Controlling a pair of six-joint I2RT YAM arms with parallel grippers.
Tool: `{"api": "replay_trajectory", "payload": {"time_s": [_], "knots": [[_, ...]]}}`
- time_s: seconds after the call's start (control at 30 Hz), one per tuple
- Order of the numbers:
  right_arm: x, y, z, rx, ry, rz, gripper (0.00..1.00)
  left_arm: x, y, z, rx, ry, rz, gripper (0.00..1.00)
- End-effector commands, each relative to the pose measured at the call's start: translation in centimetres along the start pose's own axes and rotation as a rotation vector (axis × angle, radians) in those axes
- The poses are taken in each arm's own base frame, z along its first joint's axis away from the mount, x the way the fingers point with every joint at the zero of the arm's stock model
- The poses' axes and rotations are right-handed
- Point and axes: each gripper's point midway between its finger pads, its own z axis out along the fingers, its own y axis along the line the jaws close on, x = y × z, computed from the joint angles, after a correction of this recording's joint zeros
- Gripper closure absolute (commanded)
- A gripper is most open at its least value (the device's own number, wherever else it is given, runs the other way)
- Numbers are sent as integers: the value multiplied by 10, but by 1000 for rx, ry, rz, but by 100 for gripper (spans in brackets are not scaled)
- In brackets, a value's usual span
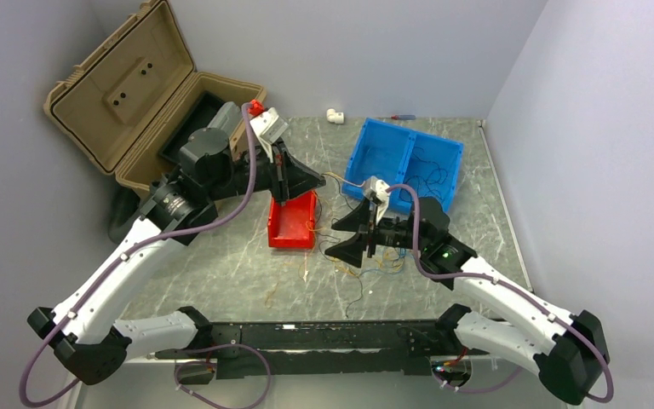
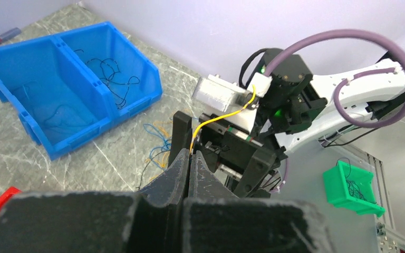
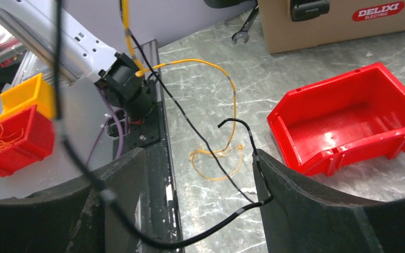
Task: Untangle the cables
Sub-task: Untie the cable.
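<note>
My left gripper (image 2: 191,153) is shut, and a yellow cable (image 2: 216,118) rises from its tips toward the right arm's wrist. From above, the left gripper (image 1: 322,180) hangs over the red bin (image 1: 292,228). A loose tangle of yellow, blue and dark cables (image 1: 375,260) lies on the table under my right gripper (image 1: 341,238). The right gripper (image 3: 198,158) stands open. A black cable (image 3: 227,218) sags across the gap and hooks over its right finger (image 3: 295,205). Yellow cable loops (image 3: 216,158) lie on the table beyond.
A blue two-compartment bin (image 1: 404,162) holding thin dark wires stands at the back right. An open tan case (image 1: 136,94) is at the back left, with a wrench (image 3: 245,26) beside it. Small green (image 2: 353,187), yellow (image 3: 18,92) and red (image 3: 10,139) bins sit off the table.
</note>
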Motion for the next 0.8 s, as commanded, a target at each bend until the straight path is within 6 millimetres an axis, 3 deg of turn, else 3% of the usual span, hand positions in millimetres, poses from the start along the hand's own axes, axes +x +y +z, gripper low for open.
{"api": "replay_trajectory", "payload": {"time_s": [0.0, 0.07, 0.1, 0.2, 0.27, 0.5, 0.57, 0.63, 0.67, 0.77], "knots": [[-17, -6, 13, 16, -89, -97, 26, -24, -18, -5, 53, -58, 34, 100], [-17, -6, 19, 18, -100, -94, 35, -21, -19, -5, 62, -59, 27, 100], [-15, -6, 21, 19, -99, -88, 44, -20, -18, -4, 64, -60, 21, 100], [-12, -7, 23, 37, -97, -65, 86, -15, -15, -1, 59, -60, 5, 100], [-13, -8, 17, 67, -113, -51, 100, -11, -7, 1, 25, -57, -7, 100], [-16, -9, -17, 199, -168, -17, 100, -2, 33, 7, -156, -50, -49, 97], [-16, -16, -27, 277, -173, 18, 100, 2, 41, 11, -177, -44, -70, 80], [-16, -26, -38, 370, -178, 63, 100, 8, 48, 14, -188, -26, -93, 38], [-13, -31, -43, 420, -169, 90, 100, 12, 51, 15, -196, -17, -103, 27], [-16, -39, -56, 511, -178, 136, 100, 23, 56, 17, -196, -1, -106, 4]]}}
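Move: Between the right gripper's open fingers hang the cables, black and yellow: the stretch to pinch is about 2 cm to its left, 1 cm ahead and 1 cm lower. From the left gripper, which still holds the yellow strand, that stretch lies some 17 cm below and 3 cm back, level sideways. From the right gripper, the red bin is about 23 cm ahead and 10 cm left, the blue cable tangle 12 cm ahead and 15 cm right, both roughly 24 cm down. Ease the right gripper about 2 cm left and slightly down and forward, shut its fingers on the hanging black and yellow cables, then draw them some 6 cm back to the right, lifting a little and turning about 20 degrees clockwise. As it draws off, send the left gripper about 4 cm forward and 3 cm down and open it wide to let go of the cable. ##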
